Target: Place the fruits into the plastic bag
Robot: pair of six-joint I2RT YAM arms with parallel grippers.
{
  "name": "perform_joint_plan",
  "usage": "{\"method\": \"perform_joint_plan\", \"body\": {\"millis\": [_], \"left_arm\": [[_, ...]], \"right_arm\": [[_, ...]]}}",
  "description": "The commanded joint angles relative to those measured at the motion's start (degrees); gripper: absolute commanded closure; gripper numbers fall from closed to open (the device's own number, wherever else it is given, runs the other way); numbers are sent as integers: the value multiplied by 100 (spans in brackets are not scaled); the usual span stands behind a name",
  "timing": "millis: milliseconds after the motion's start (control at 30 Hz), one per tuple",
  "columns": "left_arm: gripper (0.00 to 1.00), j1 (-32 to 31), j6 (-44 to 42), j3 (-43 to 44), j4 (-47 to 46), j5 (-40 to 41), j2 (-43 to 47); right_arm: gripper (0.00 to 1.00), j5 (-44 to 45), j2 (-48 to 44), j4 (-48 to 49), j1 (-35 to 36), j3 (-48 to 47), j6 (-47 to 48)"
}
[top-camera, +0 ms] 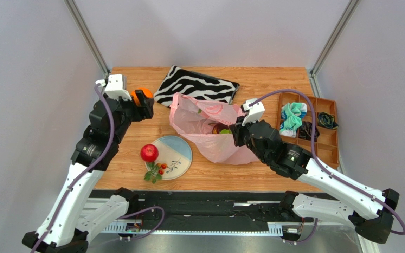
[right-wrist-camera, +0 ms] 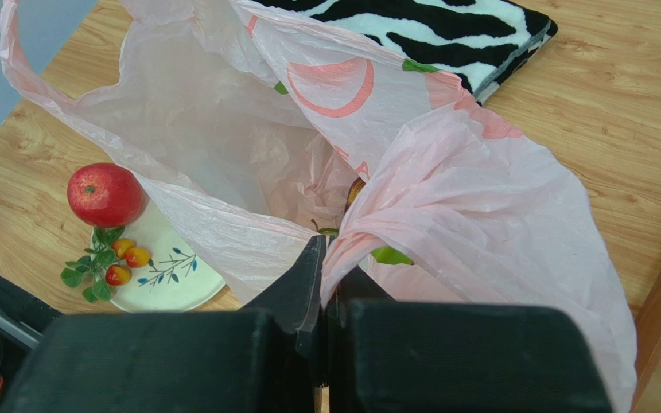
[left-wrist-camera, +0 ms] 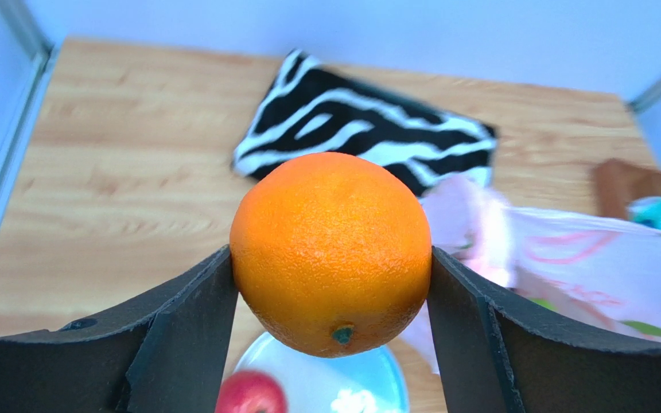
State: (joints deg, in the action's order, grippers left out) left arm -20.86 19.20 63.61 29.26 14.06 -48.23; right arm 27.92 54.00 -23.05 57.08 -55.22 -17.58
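Observation:
My left gripper [top-camera: 143, 101] is shut on an orange [left-wrist-camera: 331, 251], held in the air left of the plastic bag [top-camera: 212, 132]; both fingers press its sides. In the overhead view the orange [top-camera: 142, 94] shows above the table's left part. My right gripper [right-wrist-camera: 329, 258] is shut on the bag's pink rim [right-wrist-camera: 368, 232], holding the mouth up and open. Inside the bag a dark fruit and a green one [top-camera: 221, 129] show. A red apple [top-camera: 148, 153] and a leafy berry sprig [top-camera: 156, 172] lie on the blue-and-cream plate [top-camera: 181, 150].
A zebra-striped pouch [top-camera: 195, 86] lies behind the bag. A wooden divided tray [top-camera: 326, 142] with rolled socks stands at the right edge. Frame posts rise at the back corners.

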Motion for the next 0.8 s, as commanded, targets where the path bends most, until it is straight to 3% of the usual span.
{"method": "perform_joint_plan", "body": {"millis": [0, 167, 300, 433, 600, 767], "left_arm": [[42, -863, -513, 607, -148, 34, -72], [42, -2523, -935, 1345, -262, 667, -774], [43, -3458, -1252, 1680, -622, 502, -1425], [43, -3539, -1015, 1751, -641, 272, -2303], [42, -3477, -761, 1567, -623, -184, -2735], [42, -2872, -146, 1110, -596, -992, -2780]], "right_arm": [[100, 3, -65, 266, -4, -33, -61], [100, 11, -109, 204, 5, -15, -70], [100, 55, -170, 187, 5, 3, -96], [100, 64, -223, 204, 5, 3, -114], [100, 117, -293, 143, 5, 38, -140], [100, 38, -302, 178, 5, 29, -166]]}}
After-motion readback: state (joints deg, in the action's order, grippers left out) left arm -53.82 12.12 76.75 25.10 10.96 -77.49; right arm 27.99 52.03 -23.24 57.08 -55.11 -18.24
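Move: The orange is already in my left hand, and the bag's open mouth lies roughly 22 cm to the right, level with it fore and aft, and some 15 cm lower. The zebra cloth is about 24 cm ahead and 17 cm right; the red pomegranate is 5 cm back and 3 cm left, the plate 6 cm back and 7 cm right, all about 30 cm down. From my right hand, the mouth's middle is about 6 cm ahead, 10 cm left, 8 cm below. I swing my left hand about 24 cm to the right, still gripping the orange, rising some 7 cm on the way and drawing back slightly, then sink about 12 cm towards the bag's open mouth beside my right gripper. The wrist turns nearly 40 degrees clockwise. My right fingers stay shut on the bag's rim. ##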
